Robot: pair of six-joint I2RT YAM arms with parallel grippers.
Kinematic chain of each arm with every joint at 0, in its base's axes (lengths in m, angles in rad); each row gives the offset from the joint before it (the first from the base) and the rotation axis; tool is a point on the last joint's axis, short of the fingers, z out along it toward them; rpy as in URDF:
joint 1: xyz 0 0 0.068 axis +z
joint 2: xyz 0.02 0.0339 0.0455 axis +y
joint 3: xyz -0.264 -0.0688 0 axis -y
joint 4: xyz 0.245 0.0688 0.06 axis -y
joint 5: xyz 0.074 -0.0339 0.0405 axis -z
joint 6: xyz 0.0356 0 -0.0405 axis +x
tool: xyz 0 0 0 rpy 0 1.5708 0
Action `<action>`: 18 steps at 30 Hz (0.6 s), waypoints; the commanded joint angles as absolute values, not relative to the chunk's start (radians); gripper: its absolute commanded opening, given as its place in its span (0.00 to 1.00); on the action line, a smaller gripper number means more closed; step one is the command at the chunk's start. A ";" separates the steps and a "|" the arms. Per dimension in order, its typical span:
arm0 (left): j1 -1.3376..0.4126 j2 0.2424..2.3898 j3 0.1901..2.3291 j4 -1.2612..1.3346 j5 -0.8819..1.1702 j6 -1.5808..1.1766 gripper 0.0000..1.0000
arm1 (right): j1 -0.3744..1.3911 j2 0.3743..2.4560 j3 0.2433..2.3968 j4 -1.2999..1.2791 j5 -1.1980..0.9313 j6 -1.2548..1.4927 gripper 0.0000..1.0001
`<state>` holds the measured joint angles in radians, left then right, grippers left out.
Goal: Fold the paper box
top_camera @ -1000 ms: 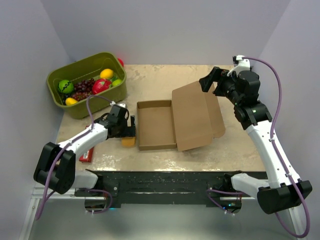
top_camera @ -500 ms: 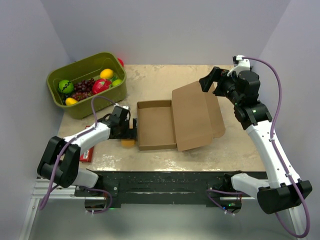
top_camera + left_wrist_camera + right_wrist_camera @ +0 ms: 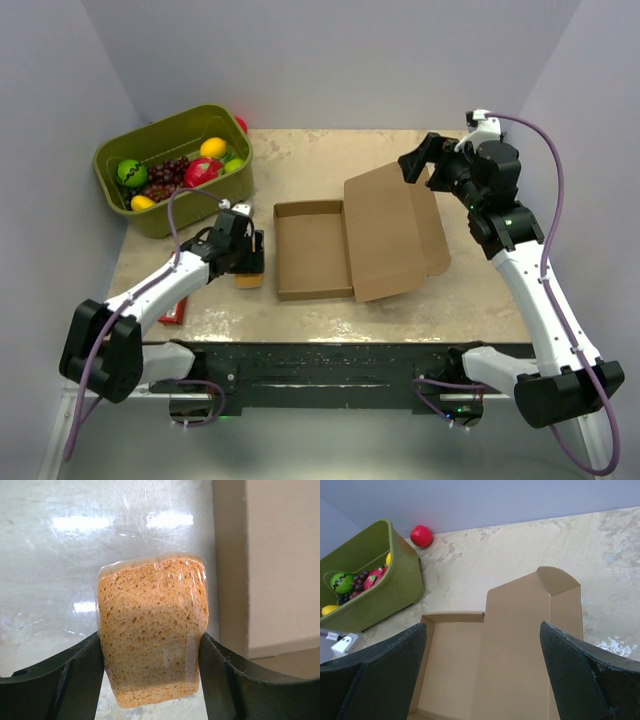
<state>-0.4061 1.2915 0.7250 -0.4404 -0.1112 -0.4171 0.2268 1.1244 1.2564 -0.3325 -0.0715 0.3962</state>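
The paper box [image 3: 312, 250] lies open in the middle of the table, a shallow brown cardboard tray with its lid [image 3: 392, 232] spread flat to the right. Its left wall [image 3: 230, 565] shows in the left wrist view. Just left of the box is a small orange sponge block [image 3: 152, 630]. My left gripper [image 3: 249, 266] has a finger pressed against each side of it [image 3: 151, 645]. My right gripper [image 3: 414, 160] hangs open above the lid's far right corner. Between its fingers the right wrist view [image 3: 482, 626] shows only the box [image 3: 520, 645] far below.
An olive-green bin [image 3: 170, 165] of toy fruit stands at the back left, with a red ball [image 3: 241, 124] behind it. A flat red item [image 3: 175, 310] lies near the front left edge, under the left arm.
My left gripper has narrowed from wide open onto the sponge block and shifted slightly left, away from the box wall. The right arm and the box have not moved.
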 commanded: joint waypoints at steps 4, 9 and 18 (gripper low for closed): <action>-0.445 1.184 0.902 -0.500 -0.107 -0.500 0.52 | 0.222 1.118 1.256 -0.287 -0.087 0.406 0.99; -0.554 1.288 1.025 -0.506 -0.095 -0.595 0.55 | 0.224 1.111 1.252 -0.284 -0.089 0.408 0.99; -0.618 1.416 1.029 -0.469 -0.057 -0.676 0.59 | 0.222 1.091 1.256 -0.298 -0.067 0.393 0.99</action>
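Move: Some 15 cm to the right, 5 cm ahead and 4 cm below the left hand, which already grips the wrapped bread, lies the middle of the paper box's open tray. Its folded-out lid is about 34 cm right and 7 cm ahead of that hand; the red carton is about 19 cm left and 7 cm back, both slightly lower. From the idle right hand the tray is roughly 22 cm left, 4 cm back and 34 cm below. Carrying the wrapped bread between its fingers, the left hand swings up and over to the right in an arc towards the tray: first up about 10 cm, then mostly right, also about 10 cm, easing slightly forward, and finally sinking a few centimetres. The hand rolls some 10 degrees, its left side dropping, while the grip keeps its width. ##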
